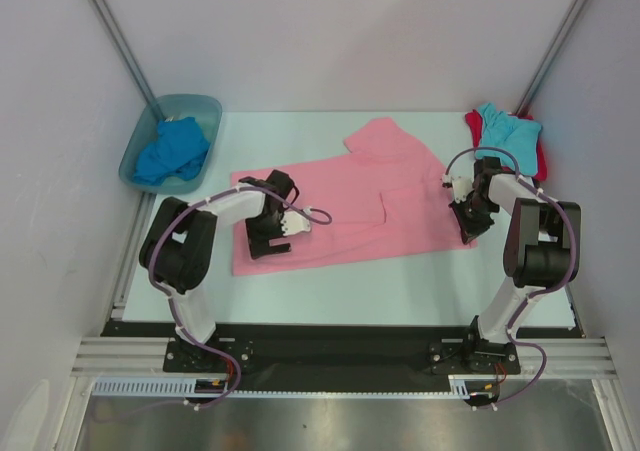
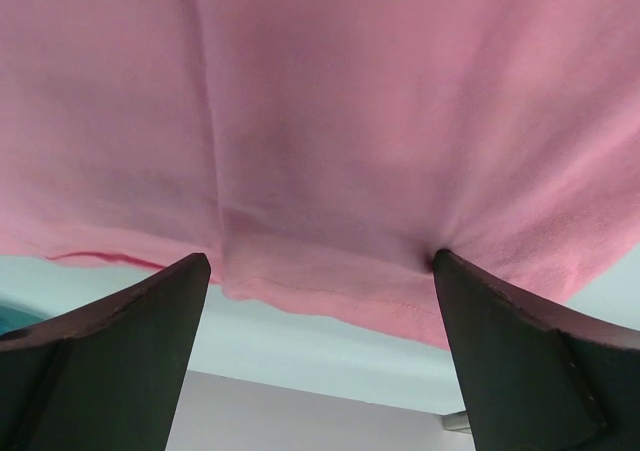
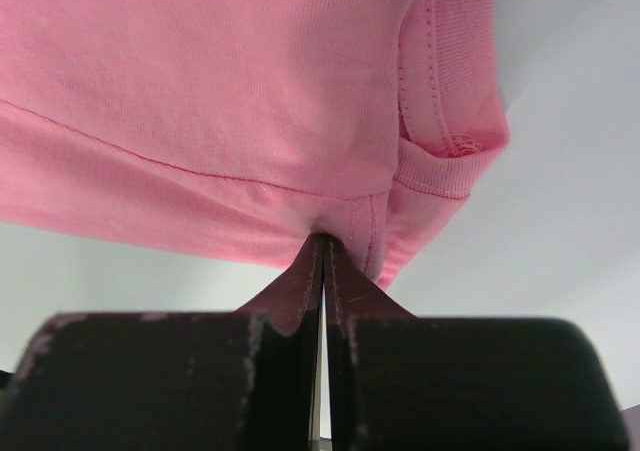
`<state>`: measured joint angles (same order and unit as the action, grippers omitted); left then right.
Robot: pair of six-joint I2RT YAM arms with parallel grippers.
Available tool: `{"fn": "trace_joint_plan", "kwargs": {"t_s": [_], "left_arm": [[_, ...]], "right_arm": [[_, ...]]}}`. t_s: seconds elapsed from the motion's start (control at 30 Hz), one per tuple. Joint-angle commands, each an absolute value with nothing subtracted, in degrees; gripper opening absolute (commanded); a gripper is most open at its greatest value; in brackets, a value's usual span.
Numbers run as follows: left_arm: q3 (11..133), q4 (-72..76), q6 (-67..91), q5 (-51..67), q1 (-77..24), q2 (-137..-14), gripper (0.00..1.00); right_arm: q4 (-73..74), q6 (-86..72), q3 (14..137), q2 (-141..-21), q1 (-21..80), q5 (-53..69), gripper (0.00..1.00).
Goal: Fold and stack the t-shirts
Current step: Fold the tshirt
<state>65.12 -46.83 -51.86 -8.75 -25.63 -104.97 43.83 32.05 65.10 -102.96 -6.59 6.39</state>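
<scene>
A pink t-shirt [image 1: 370,206] lies spread across the middle of the table, partly folded over on itself. My left gripper [image 1: 268,239] is down on its left part and stands open, both fingertips resting on the cloth [image 2: 350,121] near a hem, nothing gripped between them [image 2: 320,261]. My right gripper [image 1: 468,229] is at the shirt's right edge, shut on a pinch of pink fabric [image 3: 220,91] beside the ribbed collar, the tips meeting at the seam [image 3: 322,239]. A royal blue t-shirt [image 1: 172,151] lies crumpled in a tub. A turquoise t-shirt [image 1: 505,126] lies on a red one [image 1: 470,126] at back right.
The blue-green translucent tub [image 1: 130,156] stands at the back left corner, against the left wall. White walls with metal posts close in the table on three sides. The pale table surface [image 1: 360,276] shows bare in front of the pink shirt.
</scene>
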Motion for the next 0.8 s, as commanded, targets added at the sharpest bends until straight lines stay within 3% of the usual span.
{"fn": "trace_joint_plan", "kwargs": {"t_s": [0.0, 0.43, 0.63, 0.77], "left_arm": [[62.8, -43.8, -50.4, -15.4, -20.1, -110.1, 1.00], [68.7, -42.5, -43.7, -18.6, -16.7, -104.8, 1.00], [80.1, -44.0, -33.1, -17.0, -11.9, -102.4, 1.00], [91.1, -51.8, -28.7, -9.7, -9.0, -102.2, 1.00]], "right_arm": [[48.2, 33.6, 63.4, -106.1, -7.5, 1.8, 0.00], [48.0, 33.3, 64.1, -106.8, -7.5, 2.3, 0.00], [47.8, 33.6, 63.9, -106.5, -7.6, 1.9, 0.00], [47.8, 33.7, 64.2, -106.8, -7.6, 1.8, 0.00]]}}
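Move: The left fingers stand wide open on the pink t-shirt's near left part. Its far left corner is about 17 cm ahead and 8 cm left, its near left corner 5 cm back and 8 cm left, and the basket some 24 cm ahead and 21 cm left. The shut right fingers rest on the shirt's near right corner, right beneath them; from there the far left corner is about 16 cm ahead and 49 cm left. The open left hand slides left, then lifts off and reaches 10 cm forward towards the far left corner. ##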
